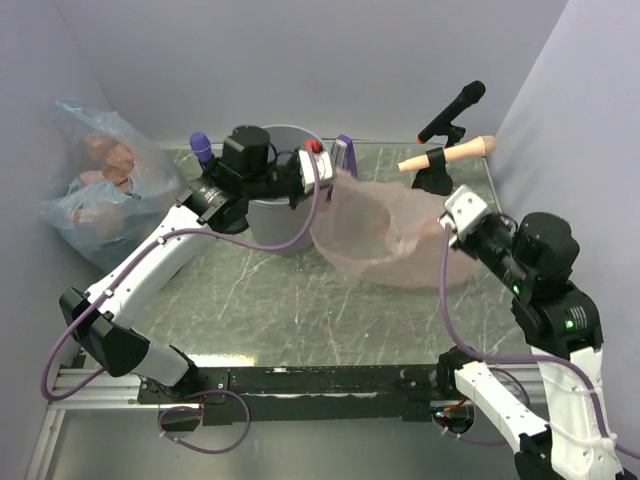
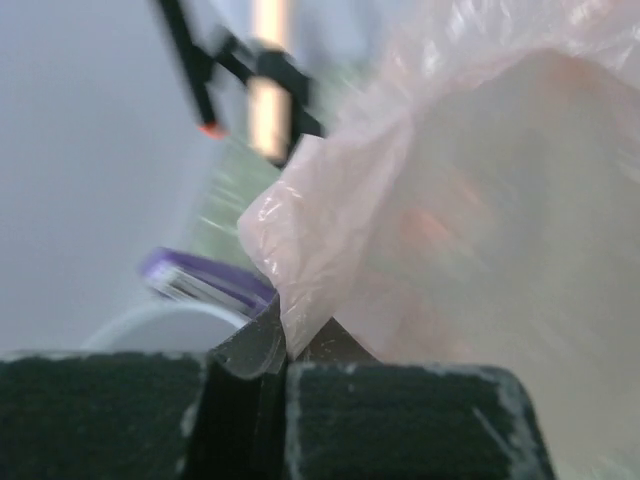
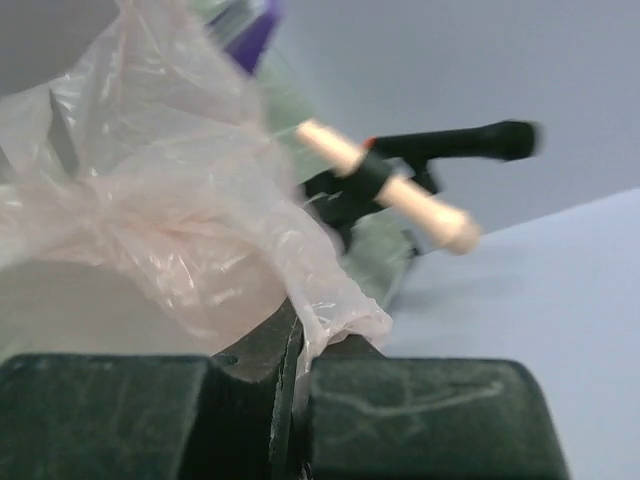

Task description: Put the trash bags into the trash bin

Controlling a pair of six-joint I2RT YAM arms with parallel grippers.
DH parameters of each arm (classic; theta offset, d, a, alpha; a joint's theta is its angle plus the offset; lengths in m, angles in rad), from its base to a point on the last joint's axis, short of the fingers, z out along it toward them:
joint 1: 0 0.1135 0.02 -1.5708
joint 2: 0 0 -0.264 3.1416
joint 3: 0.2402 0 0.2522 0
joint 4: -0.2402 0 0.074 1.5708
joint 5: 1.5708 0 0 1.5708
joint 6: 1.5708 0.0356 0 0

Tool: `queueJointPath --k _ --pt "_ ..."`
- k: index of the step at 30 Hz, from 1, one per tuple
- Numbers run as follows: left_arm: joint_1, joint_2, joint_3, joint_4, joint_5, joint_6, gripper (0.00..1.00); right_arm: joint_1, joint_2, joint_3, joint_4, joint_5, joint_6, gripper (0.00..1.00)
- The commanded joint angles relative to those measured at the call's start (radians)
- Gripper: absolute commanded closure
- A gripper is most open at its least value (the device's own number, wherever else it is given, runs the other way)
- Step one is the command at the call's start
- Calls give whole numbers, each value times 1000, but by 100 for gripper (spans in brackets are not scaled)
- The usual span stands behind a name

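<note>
A pale pink trash bag (image 1: 380,235) hangs open between my two grippers, right of the round grey trash bin (image 1: 275,215). My left gripper (image 1: 318,172) is shut on the bag's left edge (image 2: 300,290), above the bin's right rim. My right gripper (image 1: 447,215) is shut on the bag's right edge (image 3: 320,300). The bin's pale rim (image 2: 160,325) shows at the lower left of the left wrist view. A second, bluish clear bag (image 1: 100,185) holding pinkish stuff lies at the far left against the wall.
A small purple box (image 1: 344,152) stands right of the bin; it also shows in the left wrist view (image 2: 205,280). A black microphone (image 1: 455,108) and a tan microphone (image 1: 450,155) stand on separate small stands at the back right. A purple-capped item (image 1: 200,148) sits left of the bin. Walls close in on both sides.
</note>
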Motion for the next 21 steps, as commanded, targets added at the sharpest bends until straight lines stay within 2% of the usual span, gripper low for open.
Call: queueJointPath --k 1,5,8,11,14,16,18,21 --pt "2 58 117 248 -114 -189 99 -12 110 9 323 178 45 100" --pt "4 202 359 346 -299 -285 99 -28 281 84 545 358 -36 100" --pt "5 326 621 381 -428 -282 99 -57 440 326 621 380 -35 100" --pt "8 365 754 553 -524 -224 99 -59 548 593 647 299 -59 100" --pt "2 301 711 839 -544 -127 99 -59 554 803 676 103 -70 100" --pt "-9 249 642 990 -504 -73 99 -58 478 752 833 -49 -27 100" --pt "-35 207 616 1049 -450 17 99 -47 381 637 1017 -157 -48 100" --pt "-78 164 503 1171 -461 189 99 22 271 464 1000 -168 -183 100"
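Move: The left hand keeps its pinch on one side of the trash bag's mouth; the bag's middle is about 11 cm to its right, 4 cm back and 8 cm lower. From that hand the bin stands some 17 cm ahead, 11 cm left and 23 cm below, and the purple box 27 cm ahead, 3 cm right, 29 cm below. From the right hand, the bin is about 25 cm ahead, 29 cm left and 25 cm below, the bag's middle 3 cm ahead, 10 cm left, 9 cm below. Both hands whip the bag upward in one fast fling to shake it open, each rising some 34 cm, arcing forward over roughly the first two thirds (left about 12 cm, right about 17 cm) and then pulling back in while still climbing, away from the bin. The fingers stay shut on the bag's edges, and the wrists swing up strongly, the right by nearly 60 degrees, so that the fingertips end pointing well upward, while the left hand also drifts about 5 cm to its left. ##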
